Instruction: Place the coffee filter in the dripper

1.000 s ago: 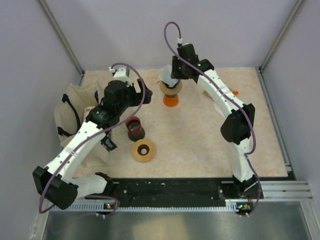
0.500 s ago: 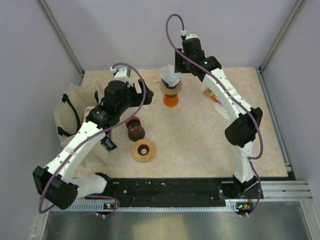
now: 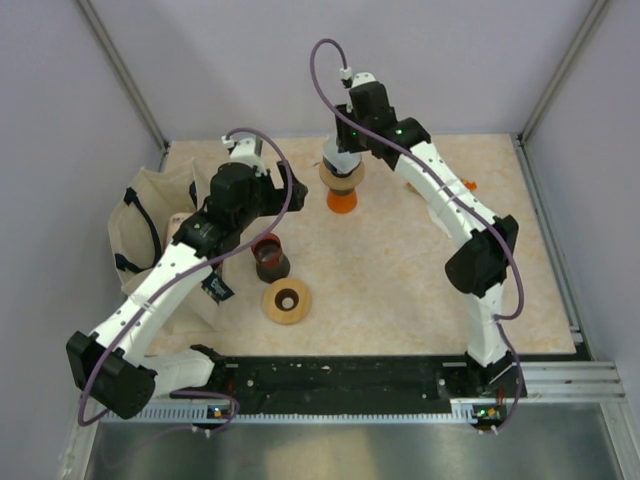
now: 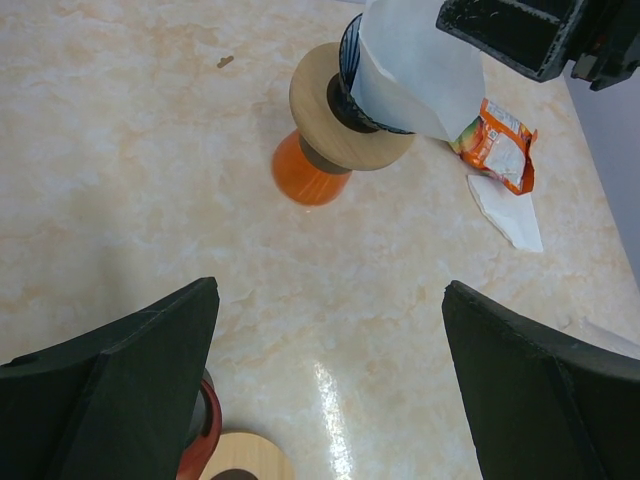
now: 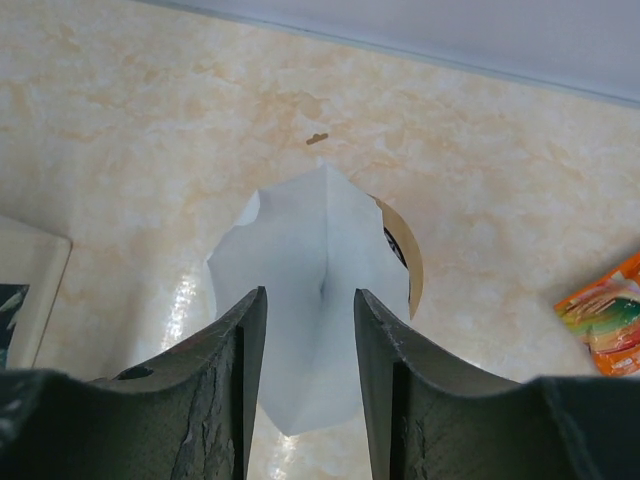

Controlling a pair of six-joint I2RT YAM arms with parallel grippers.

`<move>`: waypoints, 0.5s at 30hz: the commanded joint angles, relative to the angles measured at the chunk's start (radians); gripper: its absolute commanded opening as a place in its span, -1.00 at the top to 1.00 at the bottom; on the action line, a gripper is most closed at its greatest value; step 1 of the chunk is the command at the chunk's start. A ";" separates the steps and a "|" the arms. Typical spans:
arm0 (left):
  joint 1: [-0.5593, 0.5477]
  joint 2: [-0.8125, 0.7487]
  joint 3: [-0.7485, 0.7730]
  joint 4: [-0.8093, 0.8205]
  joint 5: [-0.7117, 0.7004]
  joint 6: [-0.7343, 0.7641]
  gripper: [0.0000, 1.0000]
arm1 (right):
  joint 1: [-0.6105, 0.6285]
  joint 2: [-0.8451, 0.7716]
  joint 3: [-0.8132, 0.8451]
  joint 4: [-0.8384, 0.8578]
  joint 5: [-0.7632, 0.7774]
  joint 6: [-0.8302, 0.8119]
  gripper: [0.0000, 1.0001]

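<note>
The white paper coffee filter [image 4: 410, 70] stands tilted in the dark dripper, which has a wooden collar [image 4: 320, 110] and sits on an orange base [image 4: 305, 175] at the back middle of the table [image 3: 341, 180]. My right gripper [image 3: 343, 158] hangs right over the filter. In the right wrist view the jaws [image 5: 310, 300] are apart and the filter [image 5: 310, 250] shows spread wide between and beyond them, with the wooden collar [image 5: 405, 255] behind. My left gripper [image 4: 330, 400] is open and empty, high over the table near the red-rimmed cup [image 3: 269, 255].
A wooden ring [image 3: 286, 300] lies in front of the red-rimmed cup. An orange snack packet [image 4: 497, 140] and a white paper scrap [image 4: 510, 210] lie right of the dripper. A canvas bag [image 3: 150, 230] fills the left side.
My right gripper lifted up and back off the filter, then came forward and down over it again. The filter stayed in the dripper. The left arm has not moved.
</note>
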 commanded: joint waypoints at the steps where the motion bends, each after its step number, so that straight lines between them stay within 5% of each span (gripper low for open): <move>1: 0.005 -0.007 -0.013 0.043 0.007 -0.011 -0.97 | 0.003 0.034 0.007 0.020 0.007 -0.019 0.19; 15: 0.005 -0.004 -0.019 0.035 0.004 -0.011 -0.97 | 0.003 0.136 0.044 0.019 -0.026 -0.057 0.18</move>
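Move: The coffee filter, still standing loosely in the dripper, lies some 9 cm below the right gripper, about 2 cm ahead and 1 cm to its left. The dripper is around the filter, its middle roughly 12 cm below the gripper; the orange bag lies on the table about 24 cm to the gripper's right and 5 cm farther out. From the left gripper the filter is some 15 cm ahead, 10 cm to the right and 9 cm lower. Bring the right gripper down about 7 cm onto the mouth of the coffee filter, easing slightly forward and left, at a steady pace without stopping. Let the fingers tip a few degrees further downward as they sink, and keep them parted as they are, less than half open, gripping nothing. ##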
